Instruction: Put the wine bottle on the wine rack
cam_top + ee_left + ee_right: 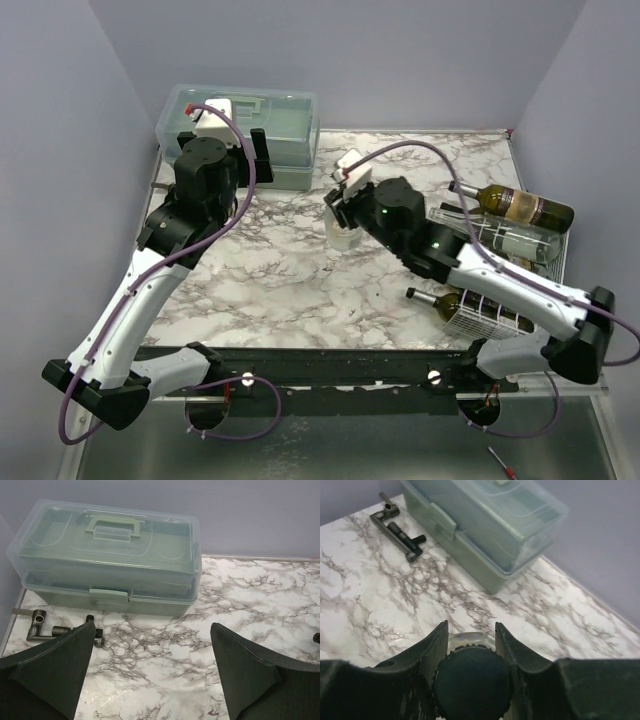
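A clear glass wine bottle (pixel 345 236) with a black screw cap (pixel 472 680) is held up in the air over the table's middle. My right gripper (pixel 343 200) is shut on its neck, and in the right wrist view the fingers (pixel 432 645) press on both sides of the cap. The white wire wine rack (pixel 556 258) sits at the right edge. It holds a dark bottle with a pale label (pixel 520 206), a clear bottle (pixel 500 238) and a dark bottle (pixel 462 303) lower down. My left gripper (pixel 256 158) (pixel 152 627) is open and empty above the marble, in front of the toolbox.
A translucent grey-green plastic toolbox (pixel 242 128) (pixel 107 560) (pixel 485 520) stands at the back left. Dark metal tool parts (pixel 42 625) (pixel 400 532) lie on the marble in front of its left end. Purple walls close in the table.
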Action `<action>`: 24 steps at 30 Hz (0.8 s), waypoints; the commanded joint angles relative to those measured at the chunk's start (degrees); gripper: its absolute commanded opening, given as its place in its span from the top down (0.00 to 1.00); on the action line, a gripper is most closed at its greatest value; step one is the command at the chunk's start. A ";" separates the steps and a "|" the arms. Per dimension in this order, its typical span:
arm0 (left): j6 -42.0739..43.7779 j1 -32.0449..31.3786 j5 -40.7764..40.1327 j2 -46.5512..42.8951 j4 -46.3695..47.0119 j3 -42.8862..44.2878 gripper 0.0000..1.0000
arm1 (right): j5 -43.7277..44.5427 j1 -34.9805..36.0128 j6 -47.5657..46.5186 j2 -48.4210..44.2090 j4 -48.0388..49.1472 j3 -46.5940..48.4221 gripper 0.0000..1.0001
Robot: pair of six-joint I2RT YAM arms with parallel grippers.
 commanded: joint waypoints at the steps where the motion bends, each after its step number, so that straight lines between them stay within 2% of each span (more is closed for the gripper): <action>1: -0.80 -0.45 0.19 0.51 0.72 -0.43 0.01 | 9.65 -0.28 -4.77 -12.17 -3.22 1.97 1.00; 9: -1.54 -0.45 1.31 1.08 0.77 -0.55 0.01 | 19.71 -0.27 -6.86 -26.45 -15.93 1.59 1.00; 14: -2.07 -0.41 1.98 1.92 0.84 -0.72 0.01 | 21.89 -0.25 -8.16 -34.22 -23.87 1.75 1.00; 24: -2.68 -0.45 2.34 3.64 1.12 -1.16 0.01 | 27.06 -0.27 -10.72 -43.65 -40.31 3.58 1.00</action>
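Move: The right hand holds the clear wine bottle by its capped neck, the body hanging below. From this hand, the wine rack's middle lies about 36 cm to the right, 6 cm back and 24 cm down. Of the bottles in the rack, the farthest green one lies 35 cm right and 9 cm ahead, the nearest green one 27 cm right and 17 cm back. From the left hand, the rack is some 55 cm right, 9 cm back and 33 cm below. Sweeping fast to its right, the right arm carries the hanging bottle some 25 cm across the table towards the wine rack, drawing back about 10 cm as it goes. It climbs roughly 9 cm, mostly early on, then levels and just starts to sink. The wrist swings some 20 degrees clockwise; the fingers keep their hold on the neck. The empty, open left hand eases down a couple of centimetres. ##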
